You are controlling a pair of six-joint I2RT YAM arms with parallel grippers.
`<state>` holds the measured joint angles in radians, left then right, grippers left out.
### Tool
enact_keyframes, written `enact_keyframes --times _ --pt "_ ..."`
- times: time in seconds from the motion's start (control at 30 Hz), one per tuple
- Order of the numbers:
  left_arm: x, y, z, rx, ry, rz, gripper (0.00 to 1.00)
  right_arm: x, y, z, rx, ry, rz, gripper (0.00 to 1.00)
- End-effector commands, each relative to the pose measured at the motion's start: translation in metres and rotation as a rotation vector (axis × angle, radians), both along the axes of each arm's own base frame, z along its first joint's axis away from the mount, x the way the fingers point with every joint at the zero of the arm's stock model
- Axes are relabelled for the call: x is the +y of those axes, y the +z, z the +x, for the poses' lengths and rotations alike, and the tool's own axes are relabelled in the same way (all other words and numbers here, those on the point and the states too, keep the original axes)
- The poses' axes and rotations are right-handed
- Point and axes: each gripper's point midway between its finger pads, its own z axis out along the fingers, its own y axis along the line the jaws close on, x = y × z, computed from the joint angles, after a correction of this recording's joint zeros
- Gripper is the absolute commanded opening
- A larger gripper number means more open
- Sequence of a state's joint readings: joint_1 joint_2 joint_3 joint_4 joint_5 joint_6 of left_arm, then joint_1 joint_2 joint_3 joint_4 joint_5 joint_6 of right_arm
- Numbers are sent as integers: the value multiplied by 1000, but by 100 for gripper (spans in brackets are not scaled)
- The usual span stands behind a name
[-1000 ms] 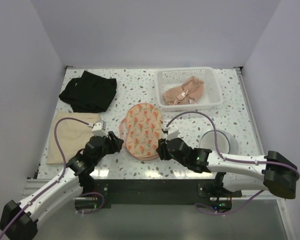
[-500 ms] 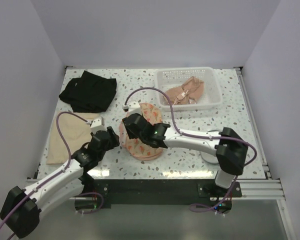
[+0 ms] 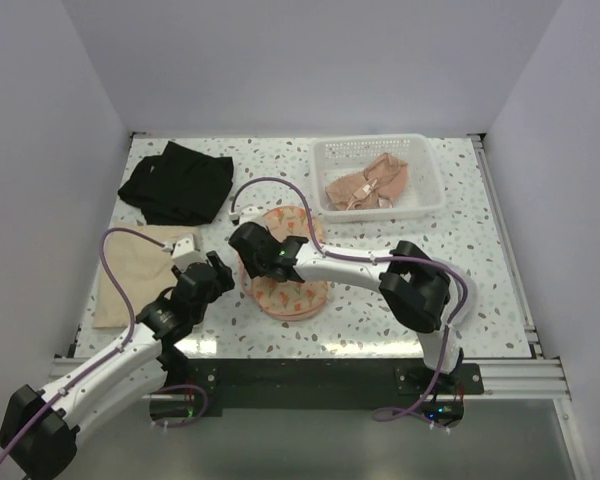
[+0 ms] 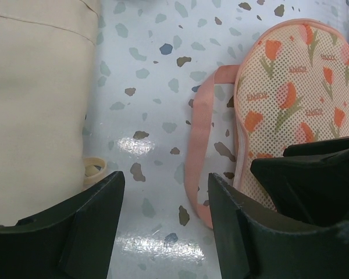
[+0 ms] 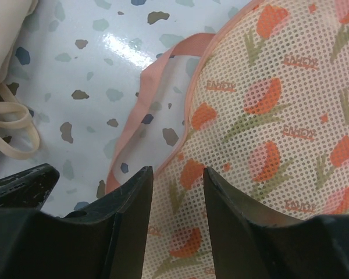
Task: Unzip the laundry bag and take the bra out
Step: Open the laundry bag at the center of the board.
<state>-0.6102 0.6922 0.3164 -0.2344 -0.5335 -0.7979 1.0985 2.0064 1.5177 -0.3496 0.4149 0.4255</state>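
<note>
The laundry bag (image 3: 292, 290) is a round mesh pouch with orange tulips and a pink rim, lying at the table's near middle. No bra shows through its mesh. My right gripper (image 3: 252, 258) has reached across it and hangs over its left edge. In the right wrist view the right gripper (image 5: 177, 174) is open above the bag (image 5: 279, 104), beside its pink loop (image 5: 145, 93). In the left wrist view my left gripper (image 4: 166, 192) is open over bare table, just left of that loop (image 4: 200, 145) and the bag (image 4: 291, 87), holding nothing.
A white basket (image 3: 428, 200) at the back right holds peach strappy garments. A black garment (image 3: 175, 185) lies at the back left. A folded beige cloth (image 3: 130, 275) lies left of my left gripper, with a thin beige strap (image 5: 11, 133) beside it.
My right arm has swung from the bag's near right side across the bag to its left edge. My left gripper has opened wider and drawn slightly left.
</note>
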Motion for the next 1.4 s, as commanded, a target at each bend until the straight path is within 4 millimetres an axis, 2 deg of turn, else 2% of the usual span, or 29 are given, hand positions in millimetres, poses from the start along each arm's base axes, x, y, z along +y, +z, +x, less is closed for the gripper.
enact_keyframes --times 0.0,0.4,0.67,0.7,0.97,1.0,1.03,1.27,1.3,1.37 --pt "2 15 6 -46 38 -25 65 14 15 3 -7 27 39 44" --pt "8 19 5 -48 67 -13 66 18 -8 18 31 1 29 43" --pt "10 18 3 -42 71 -3 68 17 -19 27 51 -18 13 25" --pt "10 17 3 -42 71 -2 68 18 -19 26 54 -16 16 19" --pt "12 15 2 -36 75 2 68 17 -32 25 80 -23 -7 7" --pt "12 16 1 -37 73 1 68 17 -33 25 83 -24 -7 1" --pt "13 16 1 -37 75 1 68 17 -33 24 86 -23 -5 0" --pt "14 16 1 -40 80 4 68 13 -13 18 69 -15 61 0" --pt "14 17 1 -41 81 4 68 15 1 18 54 -16 96 0" --pt "15 16 1 -39 81 8 68 12 5 12 54 -8 112 0"
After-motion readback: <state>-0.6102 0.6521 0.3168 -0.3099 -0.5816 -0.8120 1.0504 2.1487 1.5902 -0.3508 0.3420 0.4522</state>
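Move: The laundry bag's left rim lies under the right hand, about 5 cm below, 2 cm ahead and 1 cm left; the bag's middle is roughly 8 cm to the right, level fore and aft. The pink strap lies some 3 cm ahead and 4 cm left, the beige cloth about 23 cm left and 3 cm back. From the left hand the rim is roughly 7 cm right, 4 cm ahead and 5 cm below. Right hand sinks about 5 cm and forward 2 onto the laundry bag's left rim, closing fingers to pinch it. ##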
